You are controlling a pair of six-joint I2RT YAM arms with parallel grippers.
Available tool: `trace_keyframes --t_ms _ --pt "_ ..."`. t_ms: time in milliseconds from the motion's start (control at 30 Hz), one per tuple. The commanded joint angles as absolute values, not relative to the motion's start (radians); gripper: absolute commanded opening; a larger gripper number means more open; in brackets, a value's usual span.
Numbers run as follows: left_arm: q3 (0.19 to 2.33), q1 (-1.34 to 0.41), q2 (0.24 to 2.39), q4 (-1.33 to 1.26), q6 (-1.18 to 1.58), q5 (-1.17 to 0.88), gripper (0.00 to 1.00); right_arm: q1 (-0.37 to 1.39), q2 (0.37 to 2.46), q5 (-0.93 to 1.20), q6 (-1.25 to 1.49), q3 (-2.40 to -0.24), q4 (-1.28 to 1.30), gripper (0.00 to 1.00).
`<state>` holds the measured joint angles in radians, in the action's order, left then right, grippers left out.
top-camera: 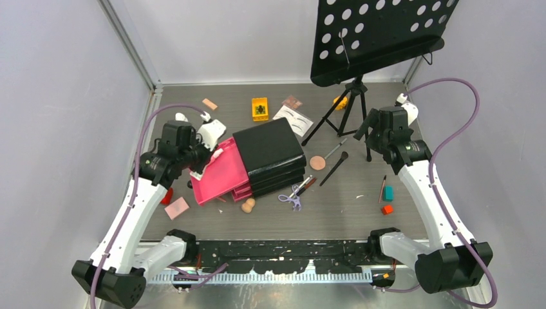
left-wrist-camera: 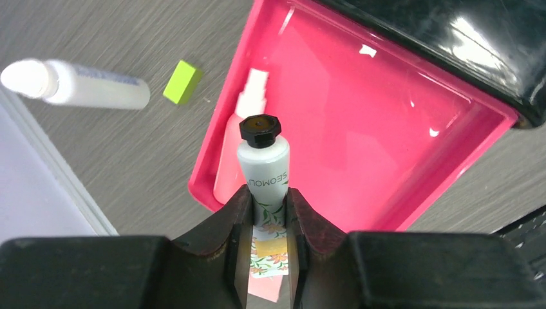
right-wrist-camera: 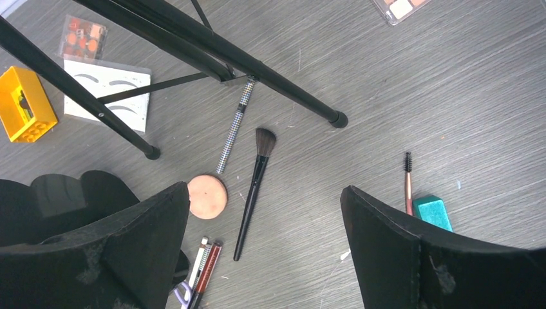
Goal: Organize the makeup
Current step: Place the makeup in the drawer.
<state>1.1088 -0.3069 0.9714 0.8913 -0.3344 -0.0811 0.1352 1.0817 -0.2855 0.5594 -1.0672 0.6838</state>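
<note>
My left gripper is shut on a white tube with a black cap and a flower print, held over the far left corner of the open pink drawer. A pink bottle with a white cap lies in that drawer. On the table beside it are a white bottle and a lime block. My right gripper hangs open above a black brush, a round peach sponge and a glitter-handled brush, holding nothing. A spoolie and a teal block lie by its right finger.
The black chest stands mid-table with its pink drawer pulled out to the left. The music stand's legs cross the table under the right arm. An eyebrow card, yellow block, palette, lilac scissors and red block lie around.
</note>
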Motion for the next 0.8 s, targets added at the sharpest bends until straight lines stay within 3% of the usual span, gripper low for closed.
trace_keyframes --t_ms 0,500,667,733,767 --pt "1.074 -0.31 0.978 0.806 -0.531 -0.227 0.18 0.133 1.069 -0.296 0.539 -1.103 0.681 0.92" --pt "0.974 -0.31 1.083 0.756 -0.816 -0.271 0.21 0.133 1.095 -0.275 0.491 -1.125 0.696 0.92" --pt "0.975 -0.31 1.094 0.755 -0.844 -0.244 0.34 0.131 1.096 -0.279 0.494 -1.12 0.696 0.92" --pt "0.977 -0.31 1.094 0.754 -0.843 -0.225 0.49 0.131 1.095 -0.277 0.495 -1.114 0.696 0.92" --pt "0.978 -0.31 1.093 0.754 -0.838 -0.212 0.52 0.131 1.094 -0.275 0.498 -1.11 0.696 0.92"
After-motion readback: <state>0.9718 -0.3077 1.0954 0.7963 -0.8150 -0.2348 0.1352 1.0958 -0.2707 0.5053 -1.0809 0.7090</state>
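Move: Just below the tube in the left hand is the open drawer's floor; the place for the tube is roughly 8 cm down, 2 cm ahead and 2 cm to the right. The pink bottle already lies about 4 cm farther out than that place and 1 cm to its left. From the left hand, the black cabinet's middle is about 20 cm right and 5 cm ahead, the green block some 11 cm ahead and 2 cm left. From the right hand, the place lies roughly 46 cm left, 7 cm back and 7 cm down. Sinking about 6 cm into the open pink drawer, the left hand carries the held tube down beside the pink bottle, easing slightly right while turning nearly 30 degrees clockwise, its left side rising a little. Once down, it stops sinking and its fingers part to about half open, letting go of the tube. ##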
